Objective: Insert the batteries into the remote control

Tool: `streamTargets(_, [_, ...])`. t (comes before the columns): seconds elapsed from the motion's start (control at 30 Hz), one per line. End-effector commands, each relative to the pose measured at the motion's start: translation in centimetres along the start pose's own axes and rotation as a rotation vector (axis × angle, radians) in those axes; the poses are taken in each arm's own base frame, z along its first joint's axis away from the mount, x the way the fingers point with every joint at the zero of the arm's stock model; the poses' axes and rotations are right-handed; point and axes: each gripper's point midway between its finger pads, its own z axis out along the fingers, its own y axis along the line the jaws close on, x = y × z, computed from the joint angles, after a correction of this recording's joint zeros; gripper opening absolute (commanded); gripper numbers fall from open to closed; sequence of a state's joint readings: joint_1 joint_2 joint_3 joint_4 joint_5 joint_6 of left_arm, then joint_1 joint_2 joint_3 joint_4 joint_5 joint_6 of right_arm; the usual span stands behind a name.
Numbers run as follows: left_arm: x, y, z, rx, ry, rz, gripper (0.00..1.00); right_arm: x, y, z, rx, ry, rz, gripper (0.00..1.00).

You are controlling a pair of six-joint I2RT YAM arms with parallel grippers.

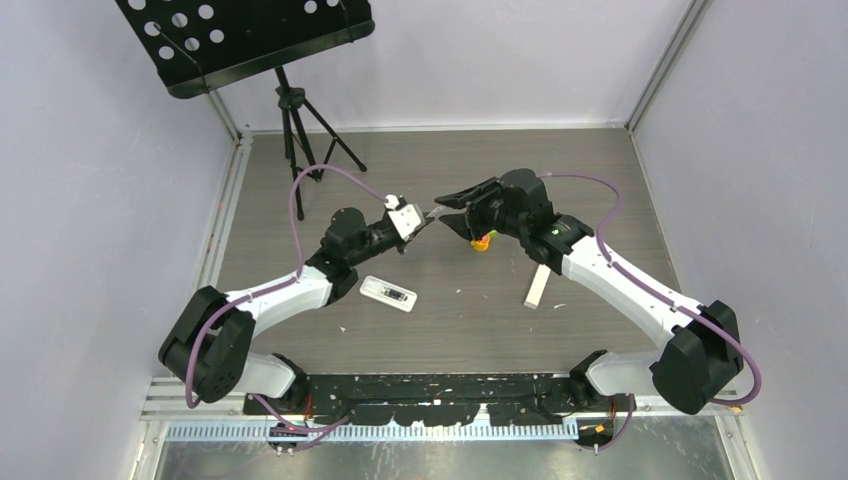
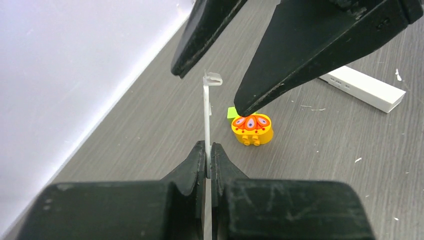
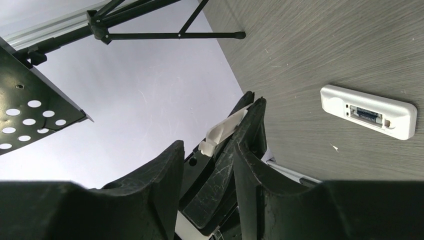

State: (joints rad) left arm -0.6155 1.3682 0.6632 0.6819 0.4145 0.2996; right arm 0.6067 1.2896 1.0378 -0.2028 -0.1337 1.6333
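Note:
The white remote control [image 1: 388,293] [image 3: 367,111] lies back up on the table, its compartment open with a dark battery [image 3: 367,115] inside. My left gripper [image 1: 425,222] [image 2: 208,147] is shut on a thin white cover plate [image 2: 206,115] [image 3: 225,127], held edge-on above the table. My right gripper [image 1: 448,210] [image 3: 207,147] is open. Its two black fingers [image 2: 310,45] stand on either side of the plate's clipped tip, with a gap showing on each side. No other batteries show.
An orange-yellow toy [image 1: 482,241] [image 2: 252,129] sits under the grippers with a lime-green block [image 2: 232,113] behind it. A long white bar [image 1: 537,287] [image 2: 365,87] lies to the right. A black music stand [image 1: 250,40] on a tripod [image 3: 165,35] stands at the back left.

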Motion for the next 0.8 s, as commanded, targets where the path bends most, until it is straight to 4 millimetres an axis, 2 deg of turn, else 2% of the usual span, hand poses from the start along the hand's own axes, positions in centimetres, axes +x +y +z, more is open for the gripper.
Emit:
streamTargets(0.0, [-2.0, 0.2, 0.3, 0.003, -0.083, 0.126, 0.0, 0.5, 0.3, 0.1, -0.02, 0.038, 0.028, 0.43])
streamTargets(0.27, [-2.0, 0.4, 0.1, -0.002, -0.083, 0.163, 0.0, 0.6, -0.2, 0.4, -0.013, 0.046, 0.018, 0.23])
streamTargets(0.37, [-2.2, 0.4, 0.0, -0.005, -0.087, 0.157, 0.04, 0.7, -0.5, 0.5, -0.004, 0.056, 0.014, 0.1])
streamTargets(0.4, [-2.3, 0.5, 0.0, -0.009, -0.089, 0.15, 0.07, 0.7, -0.6, 0.6, -0.001, 0.056, 0.012, 0.03])
streamTargets(0.43, [-2.4, 0.6, -0.1, -0.016, -0.09, 0.139, 0.11, 0.7, -0.8, 0.6, 0.003, 0.053, 0.012, 0.01])
streamTargets(0.53, [-2.7, 1.0, -0.3, -0.045, -0.091, 0.099, 0.28, 0.4, -0.8, 0.5, -0.002, 0.038, 0.001, 0.0])
streamTargets(0.57, [-2.7, 1.1, -0.4, -0.059, -0.089, 0.079, 0.39, 0.3, -0.8, 0.5, -0.003, 0.03, -0.005, 0.0])
streamTargets(0.6, [-2.6, 1.2, -0.5, -0.07, -0.088, 0.059, 0.46, 0.2, -0.7, 0.3, -0.009, 0.021, -0.008, 0.0])
streamTargets(0.77, [-2.4, 0.7, -1.0, -0.075, -0.099, 0.01, 0.69, -0.5, -0.1, -0.2, -0.034, -0.018, -0.029, 0.0])
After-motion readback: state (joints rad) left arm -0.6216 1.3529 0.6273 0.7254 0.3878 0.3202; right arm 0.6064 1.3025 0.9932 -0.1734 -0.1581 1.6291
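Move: The right hand, half open, goes for the battery cover, whose middle is some 2 cm to its left and about 1 cm below it. From the left hand, which still pinches the cover, that middle is about 1 cm ahead and 2 cm to the right. The remote lies on the table roughly 9 cm back, 14 cm left and 22 cm below the right hand; the butterfly toy is some 8 cm right of that hand, 2 cm ahead and 22 cm below. Holding nearly in place, the right hand closes its fingers on the tab end of the battery cover and then sinks, about 2 cm in all. The left hand stays put, rocking only some 5 degrees, and once the right fingers are shut it opens wide and lets go of the cover's other end. ##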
